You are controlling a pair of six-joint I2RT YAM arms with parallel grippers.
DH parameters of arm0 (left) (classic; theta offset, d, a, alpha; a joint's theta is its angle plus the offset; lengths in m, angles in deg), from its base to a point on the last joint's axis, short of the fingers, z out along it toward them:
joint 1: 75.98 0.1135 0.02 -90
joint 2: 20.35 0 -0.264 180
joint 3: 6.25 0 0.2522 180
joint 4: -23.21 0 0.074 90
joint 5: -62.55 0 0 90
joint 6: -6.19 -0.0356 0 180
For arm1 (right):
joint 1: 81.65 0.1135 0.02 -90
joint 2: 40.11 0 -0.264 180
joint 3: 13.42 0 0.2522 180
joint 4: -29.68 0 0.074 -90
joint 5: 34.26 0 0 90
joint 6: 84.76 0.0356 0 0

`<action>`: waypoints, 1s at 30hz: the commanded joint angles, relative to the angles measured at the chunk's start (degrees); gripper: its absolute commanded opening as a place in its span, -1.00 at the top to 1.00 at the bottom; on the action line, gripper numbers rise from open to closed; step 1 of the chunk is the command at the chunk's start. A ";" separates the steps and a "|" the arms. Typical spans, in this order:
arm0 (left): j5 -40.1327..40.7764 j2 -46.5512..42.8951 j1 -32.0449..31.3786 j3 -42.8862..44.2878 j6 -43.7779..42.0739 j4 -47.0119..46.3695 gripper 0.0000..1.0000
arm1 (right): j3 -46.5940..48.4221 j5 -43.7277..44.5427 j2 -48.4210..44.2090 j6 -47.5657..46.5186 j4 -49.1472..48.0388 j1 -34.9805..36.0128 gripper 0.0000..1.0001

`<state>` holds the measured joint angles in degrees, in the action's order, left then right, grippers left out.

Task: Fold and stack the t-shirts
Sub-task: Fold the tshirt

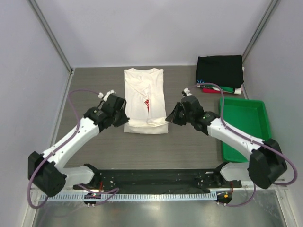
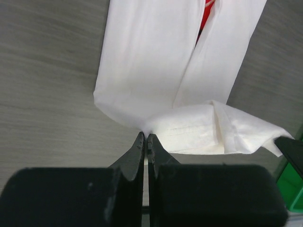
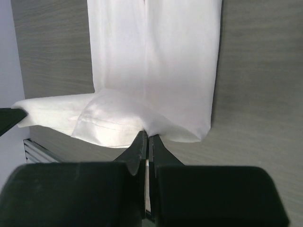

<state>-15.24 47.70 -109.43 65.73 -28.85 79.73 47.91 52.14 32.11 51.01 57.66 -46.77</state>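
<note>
A white t-shirt (image 1: pixel 144 97) lies in the middle of the table, folded lengthwise into a long strip, with a sliver of red print (image 1: pixel 147 103) showing along the centre seam. My left gripper (image 1: pixel 126 120) is shut on its near left hem corner (image 2: pixel 156 124). My right gripper (image 1: pixel 167 119) is shut on the near right hem corner (image 3: pixel 158 126). The near hem is lifted and bunched between the two grippers. In the left wrist view the fingertips (image 2: pixel 141 142) pinch white cloth, and the right wrist view shows the same at its fingertips (image 3: pixel 140 140). More folded t-shirts are stacked at the back right, a black one (image 1: pixel 220 70) on top.
A green plastic tray (image 1: pixel 244 126) stands on the right side, just in front of the stack. Red, green and white cloth edges (image 1: pixel 215 89) poke out under the black shirt. Grey walls close in the table on the left, back and right.
</note>
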 commanded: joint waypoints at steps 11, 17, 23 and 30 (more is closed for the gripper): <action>-7.81 25.19 14.90 21.49 -12.33 -3.04 0.99 | 25.98 -9.41 23.48 -12.29 0.72 -10.52 0.98; -11.58 35.19 18.07 28.61 -13.74 -3.30 0.99 | 32.23 -10.64 31.21 -13.70 1.43 -12.54 0.98; -11.94 44.16 19.47 36.96 -13.83 -1.72 0.99 | 38.11 -12.14 38.77 -14.23 1.95 -14.13 0.97; -19.84 64.20 25.27 70.67 -13.83 16.18 0.49 | 71.59 -13.81 56.42 -16.85 15.02 -17.20 -0.22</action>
<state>-30.50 107.44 -87.82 124.21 -42.16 86.16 102.84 39.42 83.98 36.68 67.56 -62.53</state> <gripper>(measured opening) 0.218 0.596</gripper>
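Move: Ahead of both hands, which hold the t-shirt's hem about 15 cm above the table, lies the strip still flat. The red print, over which the hem is to go, is roughly 20 cm ahead and 13 cm right of the left hand, 19 cm ahead and 13 cm left of the right. The shirt's far end is some 43 cm ahead and 12 cm right of the left hand. The black folded stack stands about 40 cm ahead and 38 cm right of the right hand. Carrying the pinched hem corners forward together, both arms sweep some 25 cm towards the shirt's far end, nearly level at first, then also sinking about 5 cm while the left wrist tips down some 10 degrees. Right at the end, still going forward, both grippers open and let go of the cloth, the right one wider. ##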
